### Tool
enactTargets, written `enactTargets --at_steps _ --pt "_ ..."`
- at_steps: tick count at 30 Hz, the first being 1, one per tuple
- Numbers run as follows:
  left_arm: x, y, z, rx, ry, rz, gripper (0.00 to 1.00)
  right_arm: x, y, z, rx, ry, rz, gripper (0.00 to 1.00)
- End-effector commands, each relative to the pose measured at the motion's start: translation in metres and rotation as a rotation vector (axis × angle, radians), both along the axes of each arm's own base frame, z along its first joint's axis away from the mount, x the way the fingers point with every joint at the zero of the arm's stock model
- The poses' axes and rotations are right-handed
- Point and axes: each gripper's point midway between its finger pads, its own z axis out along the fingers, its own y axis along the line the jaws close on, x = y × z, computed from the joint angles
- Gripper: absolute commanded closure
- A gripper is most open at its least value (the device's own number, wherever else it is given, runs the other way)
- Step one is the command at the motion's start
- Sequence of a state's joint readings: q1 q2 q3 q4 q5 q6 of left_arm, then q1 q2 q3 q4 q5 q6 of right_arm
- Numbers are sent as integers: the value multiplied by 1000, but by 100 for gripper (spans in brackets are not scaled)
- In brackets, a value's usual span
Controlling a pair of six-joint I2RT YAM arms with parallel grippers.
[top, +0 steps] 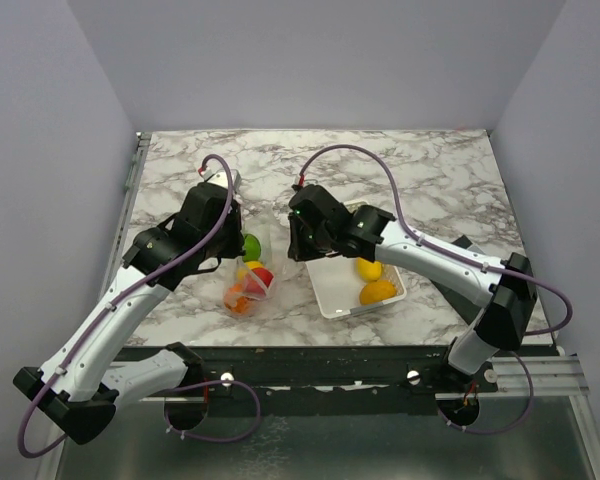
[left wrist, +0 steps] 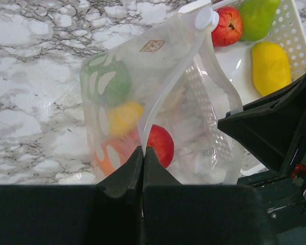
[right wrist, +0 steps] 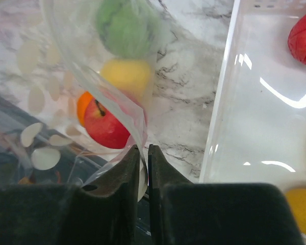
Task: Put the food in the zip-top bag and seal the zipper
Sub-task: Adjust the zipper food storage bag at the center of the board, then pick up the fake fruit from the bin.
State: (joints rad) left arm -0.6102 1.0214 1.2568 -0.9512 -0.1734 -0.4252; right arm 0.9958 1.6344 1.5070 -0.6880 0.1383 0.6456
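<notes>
The zip-top bag (top: 252, 282) stands between the arms, holding a green fruit (left wrist: 108, 81), a yellow one (left wrist: 123, 116), a red one (left wrist: 160, 144) and an orange one (left wrist: 109, 155). Its zipper (left wrist: 168, 87) runs up to a white slider (left wrist: 206, 19). My left gripper (left wrist: 143, 149) is shut on the zipper's near end. My right gripper (right wrist: 144, 148) is at the bag's other top corner. Its jaws stand a narrow gap apart, with the bag's edge lying against the left finger. More food, red (left wrist: 227, 25), green (left wrist: 257, 16) and yellow (left wrist: 270, 66), lies in the basket.
The white slotted basket (top: 325, 297) sits right of the bag, under the right arm, with its wall (right wrist: 222, 102) close beside my right gripper. The marble table's front edge (top: 340, 347) is just in front of the bag and basket.
</notes>
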Motion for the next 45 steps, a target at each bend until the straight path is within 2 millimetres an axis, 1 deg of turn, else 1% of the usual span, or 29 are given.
enactTargets --at_steps 1,5,8,11,13,17,19,22,26,29,32,37,41,45 --pt "0 1 -7 5 2 1 100 0 3 -7 7 4 -17 73" --pt "1 -2 -5 -4 1 -5 100 3 2 6 22 -24 -24 60" --pt "1 -3 -6 -5 4 -7 100 6 0 20 35 -52 -34 55" --pt "1 -3 -8 -2 6 -6 100 8 -4 36 41 -83 -41 54" --pt "1 -3 -9 -1 7 -7 100 10 -11 46 34 -108 -55 53" --pt "1 -3 -7 -7 4 -9 100 16 -26 67 27 -173 -98 43" --pt "1 -4 -6 -7 1 -10 100 20 -35 75 14 -200 -123 41" --pt "2 -4 -5 -6 2 -10 100 25 -51 82 -20 -236 -161 38" --pt "3 -4 -5 -3 0 -7 100 32 -68 87 -44 -261 -198 35" --pt "3 -3 -4 -3 -2 -8 100 37 -78 86 -57 -265 -220 34" --pt "3 -4 -3 -3 -3 -10 100 45 -85 76 -76 -252 -227 32" --pt "3 -3 -2 1 -3 -12 100 59 -91 53 -98 -201 -232 30" --pt "2 -2 -2 7 -4 -11 100 72 -93 33 -119 -182 -240 22" --pt "2 -1 0 5 -9 -13 100 86 -94 12 -150 -159 -244 16"
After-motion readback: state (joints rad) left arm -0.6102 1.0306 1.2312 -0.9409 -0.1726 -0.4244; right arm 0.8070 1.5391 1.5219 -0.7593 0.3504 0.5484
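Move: The red apple in the basket lies about 14 cm ahead of the right hand, 11 cm to its right and 12 cm below. The green pear is level with that apple and 8 cm farther right; the yellow mango is only about 4 cm ahead of the hand but 20 cm to its right. The apple in the bag lies 12 cm left of the hand and slightly nearer the base. From the left hand, the basket's red apple is some 13 cm ahead and 26 cm right. Barely sinking at first, the right hand spreads its fingers wide and lets go of the bag's right mouth edge. It rises some 8 cm while swinging right, then reaches forward and right over the basket, sinking again towards the red apple, about 10 cm right in all and turning some 15 degrees clockwise. The left hand settles 1 cm and keeps the left edge pinched. ##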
